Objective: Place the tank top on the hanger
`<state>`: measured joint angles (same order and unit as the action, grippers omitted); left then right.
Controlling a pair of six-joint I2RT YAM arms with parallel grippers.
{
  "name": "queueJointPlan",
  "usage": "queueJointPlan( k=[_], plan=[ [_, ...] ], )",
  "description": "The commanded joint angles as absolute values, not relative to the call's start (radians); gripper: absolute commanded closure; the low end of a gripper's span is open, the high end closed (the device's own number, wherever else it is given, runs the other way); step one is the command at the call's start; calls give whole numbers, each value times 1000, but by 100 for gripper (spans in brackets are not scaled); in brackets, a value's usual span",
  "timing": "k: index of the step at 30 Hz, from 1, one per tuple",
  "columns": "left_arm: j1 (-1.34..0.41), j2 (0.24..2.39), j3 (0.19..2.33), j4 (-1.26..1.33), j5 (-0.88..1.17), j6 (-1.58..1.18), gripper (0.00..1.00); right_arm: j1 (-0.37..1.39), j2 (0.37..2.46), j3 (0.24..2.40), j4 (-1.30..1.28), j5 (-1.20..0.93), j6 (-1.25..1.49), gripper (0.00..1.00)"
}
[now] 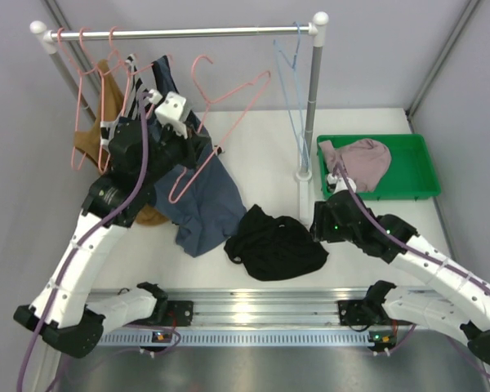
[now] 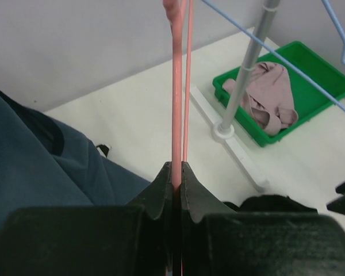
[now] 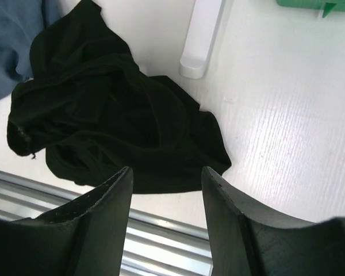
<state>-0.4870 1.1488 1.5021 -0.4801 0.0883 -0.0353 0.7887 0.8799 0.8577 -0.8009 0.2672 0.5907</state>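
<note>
The black tank top lies crumpled on the white table, between the two arms; it also shows in the right wrist view. My left gripper is shut on the wire of a salmon-pink hanger and holds it tilted in the air, off the rail. In the left wrist view the fingers pinch the pink wire. My right gripper is open and empty, just right of the black top and well above the table, with its jaws about half open by the garment's right side.
A clothes rail on posts spans the back, with several pink hangers and a light-blue hanger. A slate-blue tank top and a brown garment hang left. A green tray holds a mauve garment. The rack's foot lies near the black top.
</note>
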Motion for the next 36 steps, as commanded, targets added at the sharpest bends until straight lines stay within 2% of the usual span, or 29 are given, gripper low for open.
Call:
queueJointPlan(
  k=[1, 5, 11, 23, 26, 31, 36],
  plan=[
    [-483, 1022, 1396, -535, 149, -95, 100, 776, 900, 838, -729, 253, 583, 49],
    [-483, 899, 1299, -646, 210, -98, 100, 776, 939, 813, -680, 242, 587, 51],
    [-483, 825, 1217, -820, 331, -40, 100, 776, 1028, 796, -594, 230, 606, 55],
    [-531, 785, 1147, -887, 560, -64, 100, 776, 1126, 749, -526, 227, 640, 57],
    [-587, 813, 1120, -888, 531, -66, 100, 776, 1131, 739, -525, 242, 646, 62],
    [-710, 880, 1071, -871, 387, -64, 100, 776, 1111, 721, -511, 267, 646, 76],
    [-719, 923, 1062, -833, 359, -60, 100, 776, 1117, 727, -514, 267, 630, 87]
  ],
)
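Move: The black tank top lies flat, its middle about 11 cm to the right hand's left, 1 cm ahead and 9 cm below. The near end of the rack foot is 9 cm ahead of that hand, 1 cm left, as low. From the left hand, which already holds the pink hanger clear of the rail, the tank top is some 11 cm back, 17 cm right and 34 cm down; the blue garment's hem is about 8 cm back, 4 cm left, equally low. Keeping its pinch on the pink hanger, the left hand comes down some 20 cm and back nearly as far, to bring the hanger over the black tank top; its fingers tip down some 30 degrees and swing clockwise to point right. Meanwhile the right hand sinks about 8 cm, easing slightly left, onto the tank top's right end, and its half-open fingers draw nearly shut there. ##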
